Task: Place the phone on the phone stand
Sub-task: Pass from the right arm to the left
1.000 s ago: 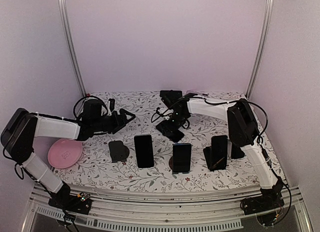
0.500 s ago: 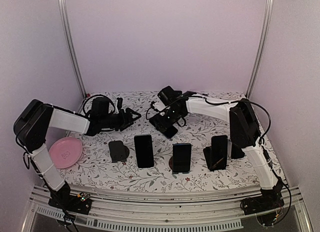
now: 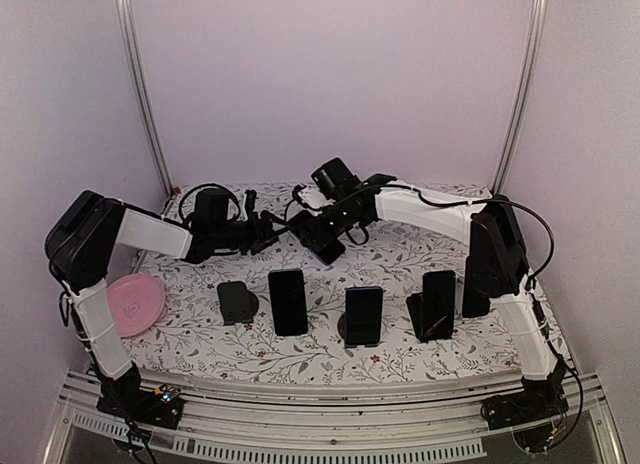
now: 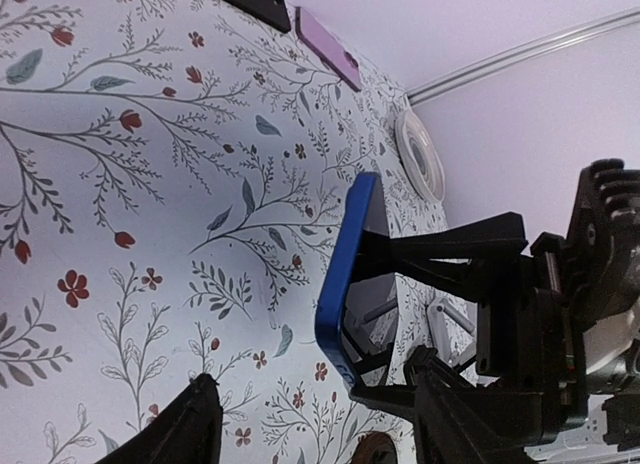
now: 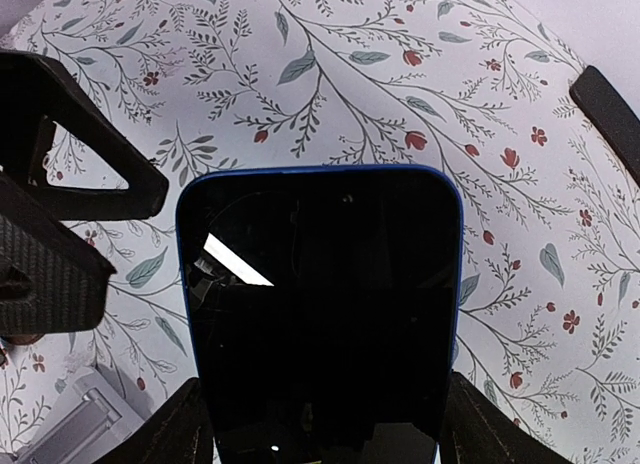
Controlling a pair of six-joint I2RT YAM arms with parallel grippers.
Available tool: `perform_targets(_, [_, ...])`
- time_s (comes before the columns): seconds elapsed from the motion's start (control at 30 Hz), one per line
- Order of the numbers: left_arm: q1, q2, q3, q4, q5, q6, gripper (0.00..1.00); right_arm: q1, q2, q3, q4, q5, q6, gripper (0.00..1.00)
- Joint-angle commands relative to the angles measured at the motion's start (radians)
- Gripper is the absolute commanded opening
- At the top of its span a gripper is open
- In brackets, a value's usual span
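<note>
A phone (image 5: 320,324) in a blue case, black screen facing the camera, sits between the fingers of my right gripper (image 5: 330,429), which is shut on its two long edges. In the top view the right gripper (image 3: 318,234) holds it above the back middle of the table. My left gripper (image 3: 275,229) faces it from the left. In the left wrist view the phone (image 4: 345,284) shows edge-on, its near end just past the open left gripper (image 4: 320,424), with no finger touching it. An empty black phone stand (image 3: 238,302) sits in the front row.
Three more phones stand upright on stands in the front row: a black phone (image 3: 288,302), a blue phone (image 3: 363,316) and a dark phone (image 3: 437,302). A pink plate (image 3: 130,304) lies at the left. A pink phone (image 4: 330,39) lies flat near the back wall.
My left arm has swung right towards the held phone, and its jaws have narrowed. My right arm has carried the phone up and to the left, towards the left gripper.
</note>
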Motion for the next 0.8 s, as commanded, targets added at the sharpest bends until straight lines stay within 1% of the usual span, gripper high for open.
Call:
perform_targets(0.0, [-0.01,0.033,0.034,0.037,0.031,0.011,0.65,0.011,-0.072,0.001,0.053,-0.015,0.007,0.69])
perform_targets(0.3, [-0.034,0.082,0.08,0.124,0.102,-0.044,0.58,0.015,-0.099,-0.04,0.084,-0.043,0.014,0.69])
perform_targets(0.47, [-0.038,0.096,0.105,0.145,0.115,-0.063,0.5,0.016,-0.109,-0.056,0.09,-0.044,0.02,0.69])
perform_targets(0.53, [-0.04,0.135,0.115,0.151,0.12,-0.07,0.47,0.017,-0.115,-0.063,0.095,-0.045,0.019,0.69])
perform_targets(0.6, [-0.043,0.147,0.121,0.167,0.126,-0.081,0.41,0.016,-0.119,-0.068,0.098,-0.048,0.02,0.69])
perform_targets(0.63, [-0.043,0.149,0.122,0.173,0.127,-0.087,0.36,0.017,-0.12,-0.069,0.098,-0.048,0.02,0.69])
perform_targets(0.77, [-0.048,0.157,0.123,0.19,0.136,-0.096,0.1,0.016,-0.126,-0.075,0.099,-0.048,0.023,0.7])
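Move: The phone held by the right gripper has its middle about 7 cm to the left gripper's right, 1 cm ahead and roughly 1 cm lower. The nearest propped phone stands some 21 cm back and 2 cm right of the left gripper, the dark empty stand 21 cm back and 9 cm left, both about 6 cm lower. From the right gripper, the left gripper is about 8 cm to the left, level fore and aft, 1 cm higher. Bring the left gripper about 4 cm to the right so its open fingers straddle the near-left long edge of the phone, one across the screen, letting it rise 1–2 cm and settle back; roll and swing it clockwise some 10 degrees. Close the fingers most of the way over the phone's thickness while the right gripper keeps its pinch on both sides, easing back and up about 1 cm. ##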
